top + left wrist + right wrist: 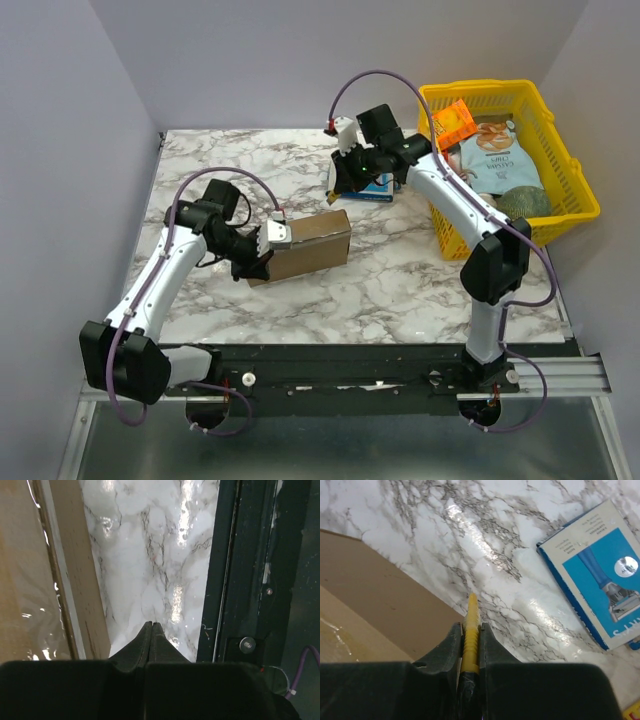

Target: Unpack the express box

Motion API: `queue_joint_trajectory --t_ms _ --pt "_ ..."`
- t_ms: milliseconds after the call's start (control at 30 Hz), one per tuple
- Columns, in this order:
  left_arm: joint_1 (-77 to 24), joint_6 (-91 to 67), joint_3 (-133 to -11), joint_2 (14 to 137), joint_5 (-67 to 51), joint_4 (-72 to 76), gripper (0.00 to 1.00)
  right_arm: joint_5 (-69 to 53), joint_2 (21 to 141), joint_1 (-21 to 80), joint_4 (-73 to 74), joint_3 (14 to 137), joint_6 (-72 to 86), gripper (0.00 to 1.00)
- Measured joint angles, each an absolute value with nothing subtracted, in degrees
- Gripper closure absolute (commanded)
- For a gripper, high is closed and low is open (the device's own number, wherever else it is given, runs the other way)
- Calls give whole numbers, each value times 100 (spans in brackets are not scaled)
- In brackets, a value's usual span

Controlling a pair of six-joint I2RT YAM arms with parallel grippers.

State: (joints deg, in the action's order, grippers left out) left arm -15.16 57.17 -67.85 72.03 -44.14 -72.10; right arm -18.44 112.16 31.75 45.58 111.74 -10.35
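The express box is a deep brown cardboard carton lying shut on the marble table, left of centre. My left gripper is at the box's near-left end. In the left wrist view its fingertips are pressed together with nothing between them, and the box's taped side runs just to their left. My right gripper hovers past the box's far right corner. It is shut on a thin yellow ridged tool that pokes out beyond the fingers, with the box's edge below and to the left.
A small blue box with a white label lies just beside the right gripper. A yellow plastic basket stands at the back right, holding an orange packet, a snack bag and a green item. The black base rail runs along the near edge.
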Motion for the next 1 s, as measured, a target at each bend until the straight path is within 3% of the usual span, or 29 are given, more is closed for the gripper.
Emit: queue_joint_trajectory --t_ms 300,500,733,1000 --pt "-1514 4694 -6020 6987 -2873 -5293 100 -2508 10444 3299 4613 9730 -1354 99" --pt "-1516 3839 -6237 7703 -2147 -3739 100 -2617 9907 3583 4648 9258 -1540 100" --pt "-1761 2641 -7142 8842 -2272 -2812 97 -2777 9911 3688 4650 9288 -1643 100" --pt "-1844 2034 -7262 9008 -3072 -2561 95 -2766 10226 3997 4639 9657 -1614 100"
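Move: The express box stands on edge between the hands, its length running mostly left to right. Its middle is about 8 cm ahead of the left hand, 8 cm to the right and some 6 cm below. From the right hand, which holds the yellow cutter, it lies about 10 cm back, 9 cm left and 8 cm lower. The blue boxed set lies about 4 cm ahead of the right hand, 6 cm right and 13 cm below. Sweep the shut left gripper forward about 19 cm from the near side of the express box, dipping slightly first, then ease it right against the box and turn the wrist some 30 degrees counter-clockwise. Meanwhile draw the right hand back about 11 cm from the far side and slightly down, keeping the cutter gripped, then edge left towards the box, so both hands swing it round. ##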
